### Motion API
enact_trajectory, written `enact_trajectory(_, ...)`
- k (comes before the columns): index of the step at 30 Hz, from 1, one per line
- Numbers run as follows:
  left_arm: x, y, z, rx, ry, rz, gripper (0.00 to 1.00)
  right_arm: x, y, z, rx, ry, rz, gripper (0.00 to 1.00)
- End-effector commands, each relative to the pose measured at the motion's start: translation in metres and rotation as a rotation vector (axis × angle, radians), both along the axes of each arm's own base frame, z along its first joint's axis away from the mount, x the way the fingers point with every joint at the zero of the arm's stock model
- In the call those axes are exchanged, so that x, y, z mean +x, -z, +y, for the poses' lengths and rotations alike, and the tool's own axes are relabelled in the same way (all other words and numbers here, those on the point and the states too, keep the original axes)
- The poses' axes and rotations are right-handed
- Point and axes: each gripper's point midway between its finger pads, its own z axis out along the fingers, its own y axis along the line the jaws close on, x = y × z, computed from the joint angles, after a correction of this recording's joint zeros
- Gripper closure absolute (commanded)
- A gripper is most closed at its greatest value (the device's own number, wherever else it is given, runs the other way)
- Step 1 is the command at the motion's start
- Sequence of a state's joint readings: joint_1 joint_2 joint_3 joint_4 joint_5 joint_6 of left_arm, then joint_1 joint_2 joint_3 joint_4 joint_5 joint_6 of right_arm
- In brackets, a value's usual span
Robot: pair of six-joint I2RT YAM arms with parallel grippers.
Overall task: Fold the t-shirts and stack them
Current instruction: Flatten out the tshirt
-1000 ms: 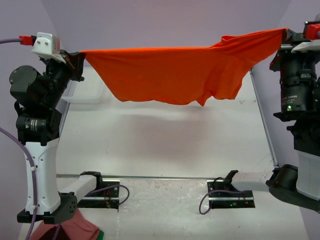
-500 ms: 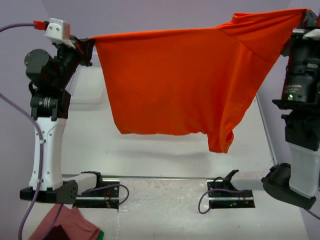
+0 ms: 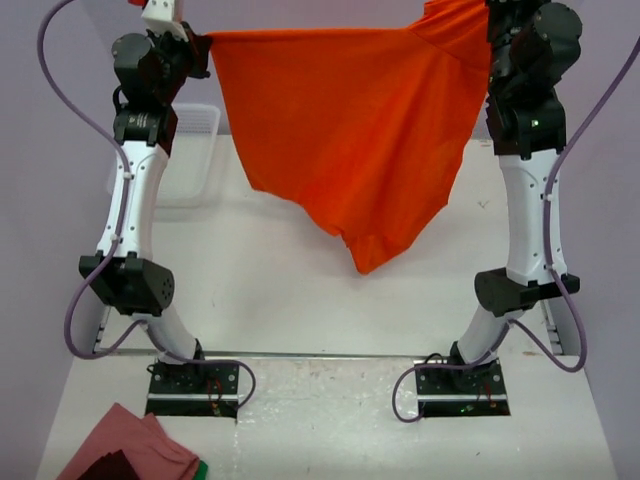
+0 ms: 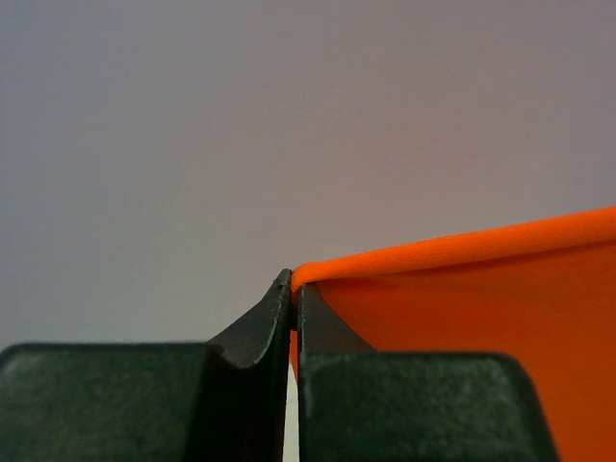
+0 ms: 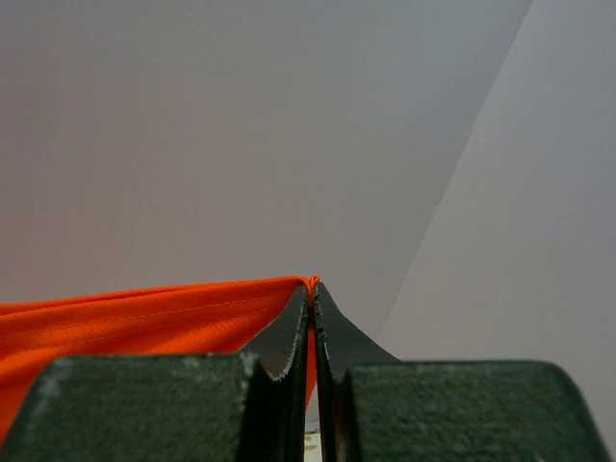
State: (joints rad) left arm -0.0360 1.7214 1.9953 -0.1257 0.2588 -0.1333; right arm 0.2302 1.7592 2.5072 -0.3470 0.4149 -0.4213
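Note:
An orange-red t-shirt (image 3: pixel 350 130) hangs stretched in the air between both raised arms, its lowest tip dangling above the middle of the white table (image 3: pixel 300 300). My left gripper (image 3: pixel 203 42) is shut on the shirt's upper left corner, and the wrist view shows the orange hem (image 4: pixel 452 252) pinched at the left gripper's (image 4: pixel 294 289) tips. My right gripper (image 3: pixel 490 12) is shut on the upper right corner at the top of the view. In the right wrist view the fabric (image 5: pixel 144 318) runs off leftwards from the closed right gripper (image 5: pixel 312 289).
A clear plastic bin (image 3: pixel 185 155) stands at the table's far left behind the left arm. A dark red cloth (image 3: pixel 130 450) lies at the near left corner in front of the arm bases. Purple cables (image 3: pixel 80 110) loop beside both arms.
Both arms have stretched forwards, lowering the shirt slightly. The shirt now hangs longer, and its lower tip has swung towards the middle.

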Motion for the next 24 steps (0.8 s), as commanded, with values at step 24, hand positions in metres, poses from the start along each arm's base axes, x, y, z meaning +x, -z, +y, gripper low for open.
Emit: enact_trajectory(24, -0.182, -0.112, -0.006, 0.043, 0.030, -0.289, 1.00, -0.238, -0.088, -0.013, 0.059, -0.125, -0.286, 1.00)
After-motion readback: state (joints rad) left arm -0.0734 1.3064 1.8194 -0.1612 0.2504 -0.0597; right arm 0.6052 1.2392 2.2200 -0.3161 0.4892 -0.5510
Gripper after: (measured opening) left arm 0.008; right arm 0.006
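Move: The orange t-shirt is already held up between both shut grippers, over bare table. Its middle hangs about 12 cm back, 23 cm right and 16 cm below the left hand, and some 6 cm back, 23 cm left and 27 cm below the right. From the left hand, the white basket lies about 10 cm ahead, 21 cm left and 43 cm down, and the table's middle 13 cm back, 20 cm right and 49 cm down. Still pinching the t-shirt's top corners, both hands finish their forward swing with another 2 to 3 cm, then reverse and whip back towards the bases, speeding up and rising 7 to 9 cm as they go. The left ends about 15 cm behind its start and the right about 20 cm, both wrists tipping fingers-up by some 12 degrees and the right also turning roughly 15 degrees counter-clockwise, with the top edge stretched between them. ##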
